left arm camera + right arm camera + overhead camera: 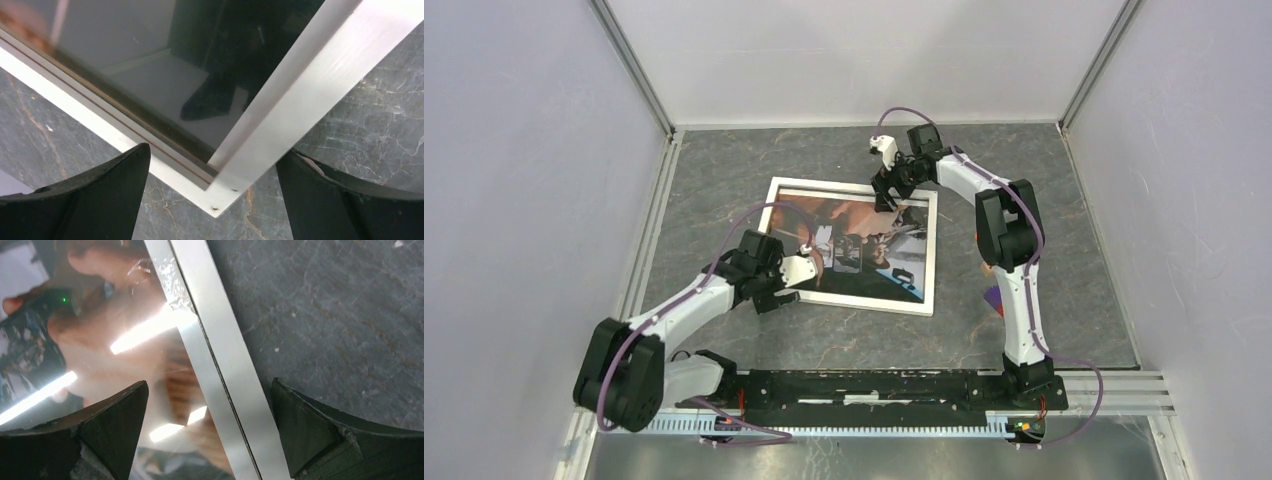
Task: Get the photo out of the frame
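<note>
The frame (932, 262) lies flat and face up on the grey marble table, its white border around the photo (864, 240) of hands under glass. My left gripper (784, 285) hovers open over the frame's near left corner. In the left wrist view that corner (220, 192) sits between the two black fingers (100, 195), untouched. My right gripper (886, 197) is open over the frame's far edge. In the right wrist view its jaws straddle the white border (220, 355), with the glazed photo (100, 315) on the left. Nothing is held.
A small purple thing (992, 298) lies on the table right of the frame, partly behind the right arm. White walls with metal rails (656, 190) close off the table on three sides. The arms' base bar (874, 388) runs along the near edge.
</note>
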### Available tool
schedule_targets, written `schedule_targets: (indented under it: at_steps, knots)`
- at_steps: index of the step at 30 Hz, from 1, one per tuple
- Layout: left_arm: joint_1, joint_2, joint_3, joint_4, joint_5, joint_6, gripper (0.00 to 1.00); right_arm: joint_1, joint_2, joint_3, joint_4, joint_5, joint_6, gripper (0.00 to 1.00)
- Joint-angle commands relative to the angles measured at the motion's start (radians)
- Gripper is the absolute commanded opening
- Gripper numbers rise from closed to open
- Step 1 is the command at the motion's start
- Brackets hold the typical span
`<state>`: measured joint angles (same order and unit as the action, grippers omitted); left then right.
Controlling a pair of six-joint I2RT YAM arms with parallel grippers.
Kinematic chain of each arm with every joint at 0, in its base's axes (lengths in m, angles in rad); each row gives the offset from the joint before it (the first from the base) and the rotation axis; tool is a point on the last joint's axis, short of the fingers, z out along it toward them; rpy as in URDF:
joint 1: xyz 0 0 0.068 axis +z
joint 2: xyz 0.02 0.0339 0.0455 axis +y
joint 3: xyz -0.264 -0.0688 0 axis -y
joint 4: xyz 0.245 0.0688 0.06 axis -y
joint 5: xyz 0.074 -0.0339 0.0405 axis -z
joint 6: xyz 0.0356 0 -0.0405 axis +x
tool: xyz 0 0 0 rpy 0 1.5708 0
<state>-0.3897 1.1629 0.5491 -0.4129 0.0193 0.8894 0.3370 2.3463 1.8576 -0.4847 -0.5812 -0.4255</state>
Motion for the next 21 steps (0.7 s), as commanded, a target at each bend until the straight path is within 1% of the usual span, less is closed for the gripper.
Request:
schedule_targets:
  at_steps: [1,8,11,13,14,16,18,21]
  knots:
    - [0.015,0.103,0.018,0.142,-0.109,0.026,1.00,-0.008,-0.086,-0.116,-0.080,-0.043,-0.056,0.97]
    - [0.117,0.302,0.151,0.226,-0.101,0.003,1.00,-0.012,-0.196,-0.329,-0.118,-0.068,-0.082,0.94]
    - [0.176,0.418,0.269,0.221,-0.107,-0.045,1.00,-0.013,-0.245,-0.444,-0.104,-0.124,-0.024,0.93]
    - [0.208,0.490,0.396,0.118,-0.105,-0.127,1.00,-0.013,-0.297,-0.535,-0.065,-0.169,0.028,0.94]
    - [0.227,0.504,0.470,0.048,-0.079,-0.168,1.00,-0.012,-0.333,-0.592,-0.025,-0.185,0.063,0.94]
    - [0.277,0.505,0.556,-0.074,0.035,-0.261,1.00,-0.012,-0.400,-0.679,0.062,-0.193,0.127,0.97]
    - [0.311,0.477,0.586,-0.145,0.104,-0.311,1.00,-0.013,-0.431,-0.698,0.099,-0.195,0.167,0.98]
    - [0.371,0.428,0.595,-0.210,0.165,-0.388,1.00,-0.016,-0.419,-0.639,0.067,-0.188,0.169,0.98]
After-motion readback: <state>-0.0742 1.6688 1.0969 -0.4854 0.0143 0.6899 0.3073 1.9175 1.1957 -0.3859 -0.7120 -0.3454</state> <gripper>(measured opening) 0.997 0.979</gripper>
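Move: The frame lies face up between my hands. My left hand's open fingers are at its near-left corner, which sits about 2 cm to that hand's left and level with it; the frame's middle is some 14 cm ahead and 19 cm right. My right hand's open fingers straddle the far bar, about 1 cm ahead. The far-right corner lies some 12 cm to its right, level with it, and the screwdriver roughly 12 cm back and 25 cm right. I spin the frame clockwise on the table with both hands at once, grippers staying open. My left hand pushes the near-left corner forward and somewhat left, about 15 cm in all, turning nearly 30 degrees counter-clockwise and lifting clear at the end. My right hand, its outer finger beyond the far bar, drags that bar back some 15 cm, veering right early on, low over the table. ##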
